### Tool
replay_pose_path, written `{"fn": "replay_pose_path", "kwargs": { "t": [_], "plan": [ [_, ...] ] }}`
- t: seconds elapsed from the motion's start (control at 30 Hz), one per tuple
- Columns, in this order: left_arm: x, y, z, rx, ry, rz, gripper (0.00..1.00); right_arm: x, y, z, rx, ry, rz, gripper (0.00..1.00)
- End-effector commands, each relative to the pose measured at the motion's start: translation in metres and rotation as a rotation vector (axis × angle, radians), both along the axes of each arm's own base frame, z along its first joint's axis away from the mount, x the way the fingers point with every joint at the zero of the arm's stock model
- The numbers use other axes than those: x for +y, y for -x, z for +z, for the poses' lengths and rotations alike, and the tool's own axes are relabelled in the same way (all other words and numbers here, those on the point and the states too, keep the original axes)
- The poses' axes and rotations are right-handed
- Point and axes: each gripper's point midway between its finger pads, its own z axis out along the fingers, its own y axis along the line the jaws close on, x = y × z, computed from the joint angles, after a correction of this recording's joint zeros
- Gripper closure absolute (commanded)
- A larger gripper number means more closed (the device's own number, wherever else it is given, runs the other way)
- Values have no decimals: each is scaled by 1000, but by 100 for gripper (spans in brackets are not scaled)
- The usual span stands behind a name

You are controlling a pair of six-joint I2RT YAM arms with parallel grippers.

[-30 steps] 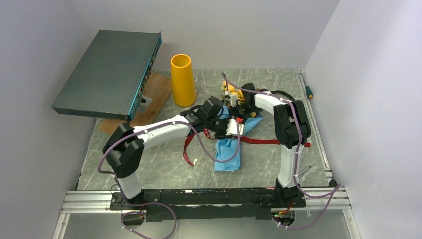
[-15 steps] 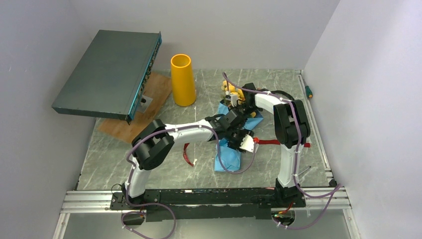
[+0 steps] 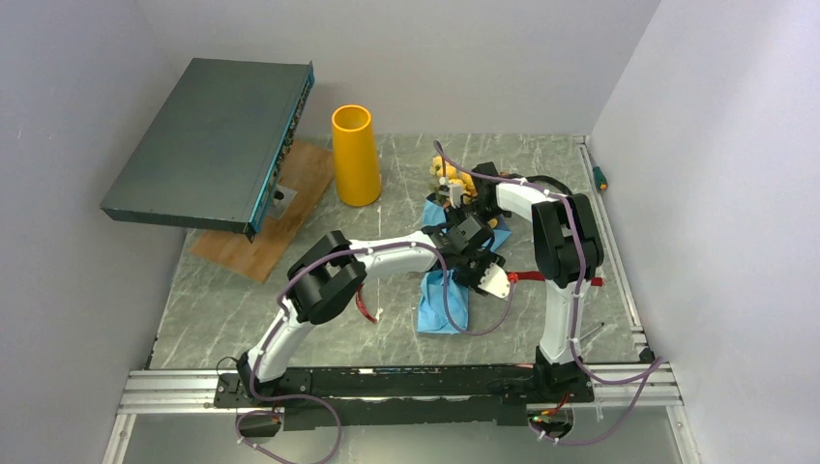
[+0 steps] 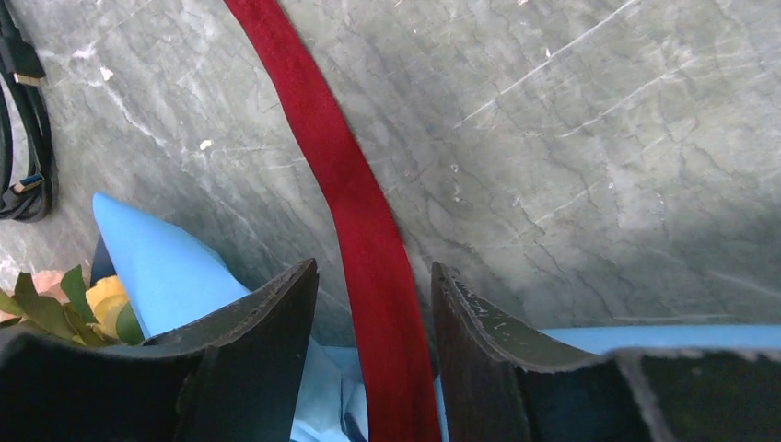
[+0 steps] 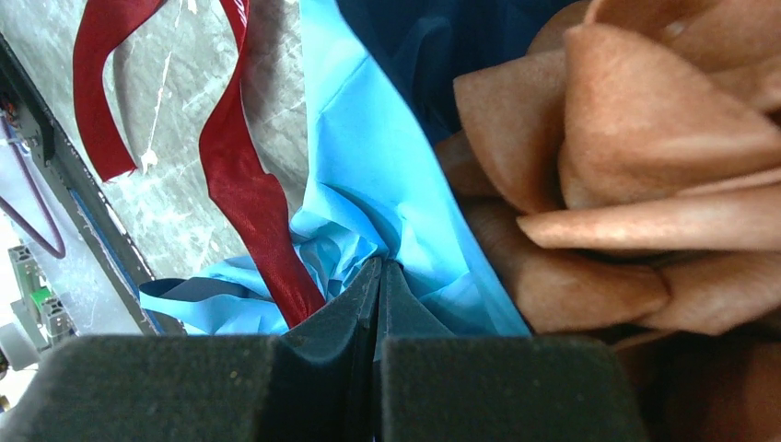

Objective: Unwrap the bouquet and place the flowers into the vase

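Observation:
The bouquet's blue paper (image 3: 443,302) lies crumpled mid-table, with the flowers (image 3: 444,173) at its far end. The dark red ribbon (image 3: 541,277) trails loose to the right. My left gripper (image 3: 494,282) hovers open over that ribbon (image 4: 359,212), which runs between the fingers untouched; my left gripper (image 4: 373,269) has blue paper (image 4: 157,267) and a yellow rose (image 4: 92,299) to its left. My right gripper (image 5: 382,262) is shut, pinching a fold of blue paper (image 5: 368,157) beside a brown-orange rose (image 5: 626,138). The orange-yellow vase (image 3: 355,155) stands upright at the back left.
A dark flat box (image 3: 218,140) rests tilted on a wooden board (image 3: 290,193) at the rear left. A second ribbon tail (image 3: 366,300) lies near the left arm. Black cables (image 4: 23,138) lie on the marble. A small green tool (image 3: 601,177) sits by the right wall.
My left arm has stretched out to the right, carrying its gripper off the bouquet to above the ribbon, and its jaws have widened. The right arm has stayed put.

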Motion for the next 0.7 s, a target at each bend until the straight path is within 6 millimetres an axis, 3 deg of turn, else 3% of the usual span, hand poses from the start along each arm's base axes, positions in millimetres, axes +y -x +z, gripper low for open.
{"fn": "replay_pose_path", "kwargs": {
  "t": [0.0,0.1,0.23,0.47,0.67],
  "plan": [
    [21,-10,-19,-9,-144,22,52,-19,25,-48,76,133,46,100],
    [24,-5,-10,36,-147,33,74,-20,27,-53,88,136,54,100],
    [25,3,16,74,-109,55,100,-21,28,-55,89,138,56,100],
    [16,7,86,131,111,133,100,-22,29,-59,92,148,57,100],
    [25,-9,139,162,285,234,100,-24,28,-61,87,157,59,100]
  ]
}}
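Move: The red ribbon's right-hand tail already runs between the left gripper's open fingers, straight beneath the hand point by about 1 cm. The gathered neck of the blue wrap lies some 6 cm to the left of the left hand, level with it. The flowers are about 16 cm ahead and 5 cm left. From the right hand, shut on the wrap just above the neck, that piece of ribbon lies about 6 cm back and 5 cm to the right. Shut the left gripper fully on the red ribbon almost where it stands, pinching the tail close beside the neck. Then draw the ribbon up about 7 cm and some 3 cm to the left, turning the wrist slightly counter-clockwise, the rise quickening at the end. Hold the right gripper closed on the blue wrap, in place. ##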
